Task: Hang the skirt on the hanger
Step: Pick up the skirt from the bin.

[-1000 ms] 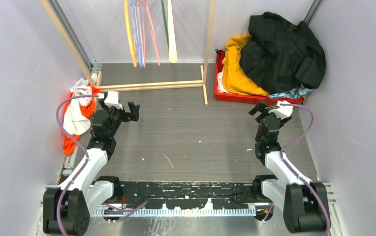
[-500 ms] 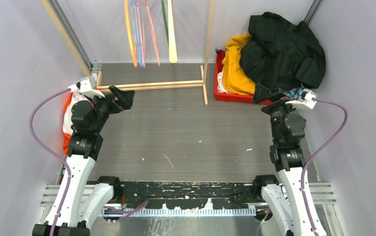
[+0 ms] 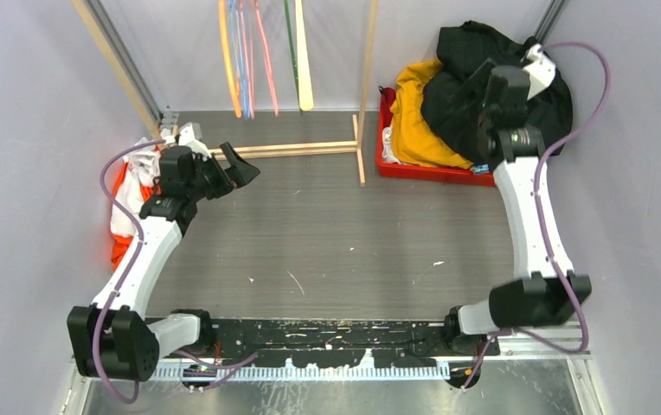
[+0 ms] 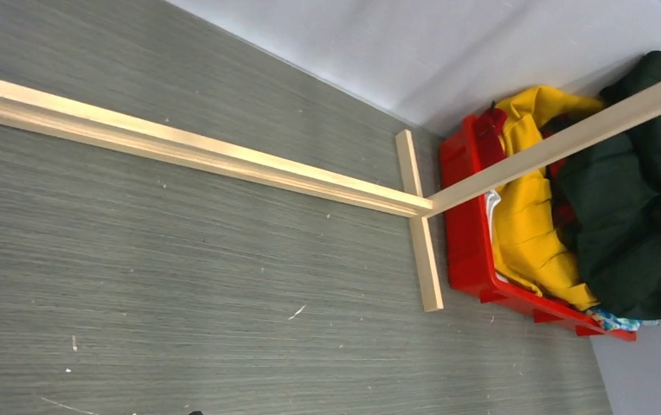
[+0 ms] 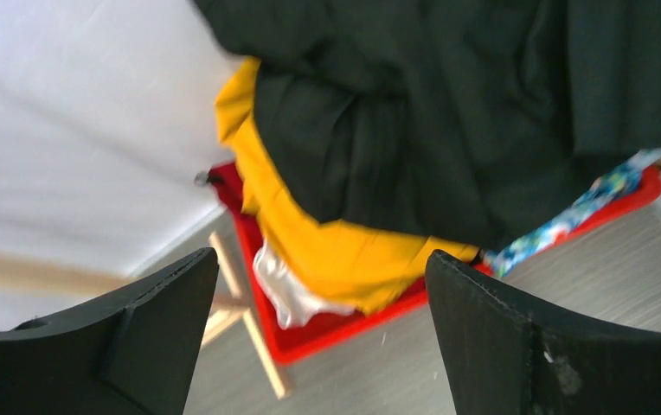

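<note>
The skirt is the big black garment on top of the bin. A strip of another garment, blue with a flower print, sticks out from under the skirt at the red bin's near right corner, and the same strip shows in the left wrist view. Several coloured hangers (image 3: 245, 60) hang from the wooden rack at the back. My right gripper (image 5: 323, 285) hangs open above the bin, with nothing between its fingers (image 5: 517, 337); from above the right gripper (image 3: 481, 93) sits over the skirt. My left gripper (image 3: 232, 173) is open near the rack's base bar.
The red bin (image 3: 388, 138) at the back right also holds a yellow garment (image 3: 413, 112) and a white one (image 5: 284, 290). The rack's wooden base bar (image 3: 284, 150) lies across the table. A white and orange pile of clothes (image 3: 132, 203) lies at the left wall.
My right arm has risen and reached from the table in front of the bin to over the black skirt. My left gripper has moved forward and right, toward the rack's base bar.
</note>
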You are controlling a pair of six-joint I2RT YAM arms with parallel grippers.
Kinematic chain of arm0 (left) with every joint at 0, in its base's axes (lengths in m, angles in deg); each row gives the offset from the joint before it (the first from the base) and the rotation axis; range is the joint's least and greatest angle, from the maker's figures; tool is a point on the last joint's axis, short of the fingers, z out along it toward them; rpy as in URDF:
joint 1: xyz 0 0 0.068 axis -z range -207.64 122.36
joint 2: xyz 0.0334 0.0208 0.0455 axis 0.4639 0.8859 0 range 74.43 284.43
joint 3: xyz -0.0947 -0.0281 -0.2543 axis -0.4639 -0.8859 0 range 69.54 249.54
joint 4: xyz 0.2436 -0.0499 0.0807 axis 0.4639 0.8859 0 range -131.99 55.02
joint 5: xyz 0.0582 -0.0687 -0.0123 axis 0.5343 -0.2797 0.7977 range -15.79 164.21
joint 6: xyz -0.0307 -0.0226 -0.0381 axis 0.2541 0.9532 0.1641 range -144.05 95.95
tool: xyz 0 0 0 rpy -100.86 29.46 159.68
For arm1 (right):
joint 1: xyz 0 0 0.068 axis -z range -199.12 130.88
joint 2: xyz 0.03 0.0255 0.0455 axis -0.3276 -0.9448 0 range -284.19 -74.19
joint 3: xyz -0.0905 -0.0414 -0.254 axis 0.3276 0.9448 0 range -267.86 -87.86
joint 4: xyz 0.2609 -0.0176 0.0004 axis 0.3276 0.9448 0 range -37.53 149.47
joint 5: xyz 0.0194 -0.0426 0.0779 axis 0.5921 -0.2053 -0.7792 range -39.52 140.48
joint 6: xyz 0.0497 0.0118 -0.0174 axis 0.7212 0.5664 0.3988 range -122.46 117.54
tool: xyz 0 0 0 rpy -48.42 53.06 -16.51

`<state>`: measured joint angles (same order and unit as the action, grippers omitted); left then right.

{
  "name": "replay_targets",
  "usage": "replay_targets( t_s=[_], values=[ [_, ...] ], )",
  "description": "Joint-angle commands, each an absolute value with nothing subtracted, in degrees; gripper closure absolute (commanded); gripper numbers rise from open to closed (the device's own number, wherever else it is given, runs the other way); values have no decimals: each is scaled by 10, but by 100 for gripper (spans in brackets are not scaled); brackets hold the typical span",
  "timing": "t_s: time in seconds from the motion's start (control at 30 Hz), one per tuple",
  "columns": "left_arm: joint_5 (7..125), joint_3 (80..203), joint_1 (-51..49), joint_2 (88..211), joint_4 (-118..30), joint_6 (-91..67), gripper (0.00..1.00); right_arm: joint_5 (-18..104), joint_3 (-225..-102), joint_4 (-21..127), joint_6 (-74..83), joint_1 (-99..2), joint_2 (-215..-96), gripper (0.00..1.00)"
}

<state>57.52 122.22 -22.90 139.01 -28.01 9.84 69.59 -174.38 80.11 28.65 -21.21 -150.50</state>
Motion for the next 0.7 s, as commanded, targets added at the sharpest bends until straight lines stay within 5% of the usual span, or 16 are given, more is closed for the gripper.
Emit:
replay_targets(
  t_s=[0.0,0.27,0.53,0.67],
  values=[
    [536,1246,-252,1427,-306,112,1,776,-1920,889,279,-173,-1613,7],
    [535,1242,-254,1494,-324,106,1,740,-2183,1021,293,-123,-1849,4],
    [516,1182,-248,1451,-366,125,1,616,-2210,969,293,-91,-1957,2],
    [555,1185,-230,1423,-326,117,0,569,-2173,935,303,-90,-1965,18]
  ],
)
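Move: The dark skirt's middle lies about 12 cm ahead of the right hand, 7 cm to its right and 18 cm below, heaped on the red bin. The yellow cloth is some 8 cm ahead of that hand, 5 cm to its left and 22 cm down; the blue patterned cloth is about level with it, 9 cm right and 24 cm below. From the left hand the skirt is roughly 18 cm ahead, 56 cm right and 5 cm lower. Swing the open right gripper forward and to the right over the skirt, about 15 cm out, then drop it some 14 cm into the dark folds, tipping the fingers down about 20 degrees and keeping them wide open until the tips meet the cloth. Meanwhile sink the open left gripper about 6 cm in free air, nosing it slightly down. ##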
